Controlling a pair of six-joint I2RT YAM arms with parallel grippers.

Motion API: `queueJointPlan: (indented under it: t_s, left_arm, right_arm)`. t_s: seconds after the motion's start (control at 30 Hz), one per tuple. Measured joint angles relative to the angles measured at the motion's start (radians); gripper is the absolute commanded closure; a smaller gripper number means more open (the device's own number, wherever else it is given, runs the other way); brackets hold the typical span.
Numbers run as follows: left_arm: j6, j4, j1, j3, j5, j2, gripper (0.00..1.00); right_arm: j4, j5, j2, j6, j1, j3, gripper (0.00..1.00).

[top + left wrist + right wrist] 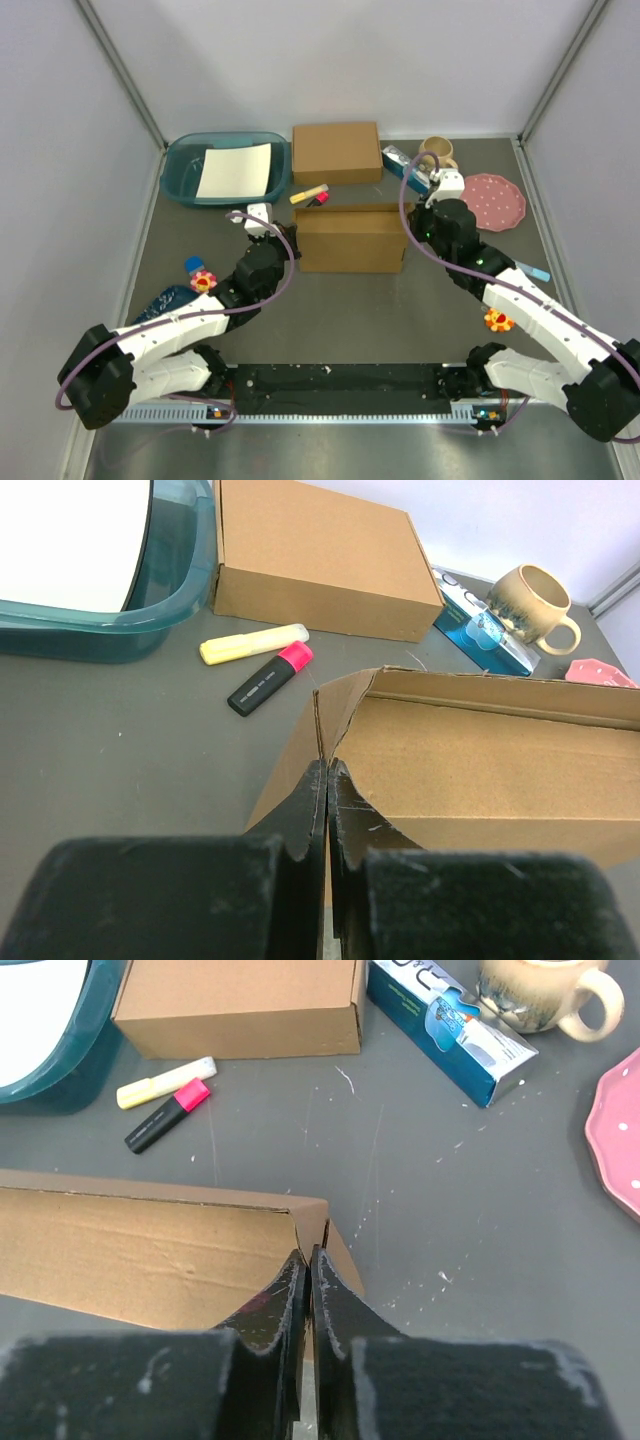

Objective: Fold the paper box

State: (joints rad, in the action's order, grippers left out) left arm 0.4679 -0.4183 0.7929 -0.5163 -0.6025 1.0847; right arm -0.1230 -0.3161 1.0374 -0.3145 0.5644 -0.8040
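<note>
The paper box (350, 240) stands partly folded mid-table, a shallow brown cardboard tray with raised walls. At its left end, my left gripper (291, 234) is shut on the upright end flap; in the left wrist view the fingertips (327, 772) pinch the cardboard edge, and the box's open inside (480, 765) lies to the right. My right gripper (410, 229) is shut on the right end flap. In the right wrist view it (308, 1256) clamps the corner, with the box wall (150, 1250) stretching left.
Behind the paper box sit a closed brown box (336, 152), yellow and pink highlighters (310, 195), a teal basin (188, 172) holding white paper, a blue carton (405, 167), a mug (437, 152) and a pink plate (492, 200). Toy flowers (203, 281) (498, 320) lie beside the arms.
</note>
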Motion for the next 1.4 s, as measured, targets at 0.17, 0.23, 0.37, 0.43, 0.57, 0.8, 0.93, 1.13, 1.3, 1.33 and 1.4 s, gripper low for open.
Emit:
queueJointPlan:
  t_s: [0.17,0.23,0.37,0.43,0.57,0.8,0.93,1.13,1.3,1.33,1.4]
  left_arm:
    - [0.0,0.0,0.0,0.0,0.0,0.0,1.0]
    - [0.0,0.0,0.001,-0.001,0.002,0.0,1.0]
    - [0.001,0.0,0.002,-0.001,0.003,0.0,1.0]
    - [0.001,-0.004,0.004,-0.001,0.002,0.004,1.0]
    - [0.002,-0.011,0.006,-0.002,-0.001,0.011,1.0]
    - [0.005,-0.029,0.014,-0.002,-0.021,0.026,1.0]
    - [0.005,-0.03,0.018,-0.002,-0.021,0.031,1.0]
    - [0.005,-0.03,0.022,-0.003,-0.024,0.033,1.0]
    - [0.005,-0.029,0.023,-0.009,-0.024,0.04,1.0]
    - [0.005,-0.028,0.023,-0.01,-0.024,0.04,1.0]
    - [0.005,-0.027,0.023,-0.013,-0.024,0.044,1.0]
  right_arm:
    - [0.005,0.003,0.0,-0.001,-0.003,0.002,1.0]
    - [0.014,0.002,-0.003,-0.004,-0.004,0.012,1.0]
    - [0.064,0.003,-0.031,-0.034,-0.005,0.067,1.0]
    - [0.088,0.006,-0.046,-0.052,-0.005,0.097,1.0]
    - [0.137,0.013,-0.077,-0.091,-0.005,0.154,1.0]
    - [0.174,0.028,-0.115,-0.146,-0.008,0.206,0.77]
    - [0.095,0.045,-0.167,-0.169,-0.008,0.208,0.63]
    - [-0.05,0.045,-0.216,-0.165,-0.01,0.166,0.6]
    - [-0.107,0.037,-0.214,-0.145,-0.01,0.119,0.59]
    - [-0.11,0.037,-0.211,-0.14,-0.01,0.111,0.59]
    - [-0.111,0.036,-0.202,-0.132,-0.01,0.095,0.59]
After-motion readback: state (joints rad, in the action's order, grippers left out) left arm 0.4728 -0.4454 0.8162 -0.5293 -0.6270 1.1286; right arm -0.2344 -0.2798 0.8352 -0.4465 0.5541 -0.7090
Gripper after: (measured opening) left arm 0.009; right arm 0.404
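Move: Between the two grippers is the paper box, with its middle about 12 cm to the left of the right hand, a centimetre nearer and some 4 cm lower. That hand already pinches the right end wall. The blue carton lies roughly 20 cm ahead of it, the black marker about 12 cm ahead and 22 cm left, both some 11 cm below. From the left hand, still pinching the left end, the box's middle lies about 13 cm to the right. Keeping its pinch on the box's right end wall, the right hand sinks about 2 cm, draws back a little and rolls some 10 degrees, left side up. Its fingers then open to a bit under half, and it backs off the wall, ending about 4 cm back and slightly right, rising again at the last. The left hand keeps its grip, shifting barely a centimetre right. ##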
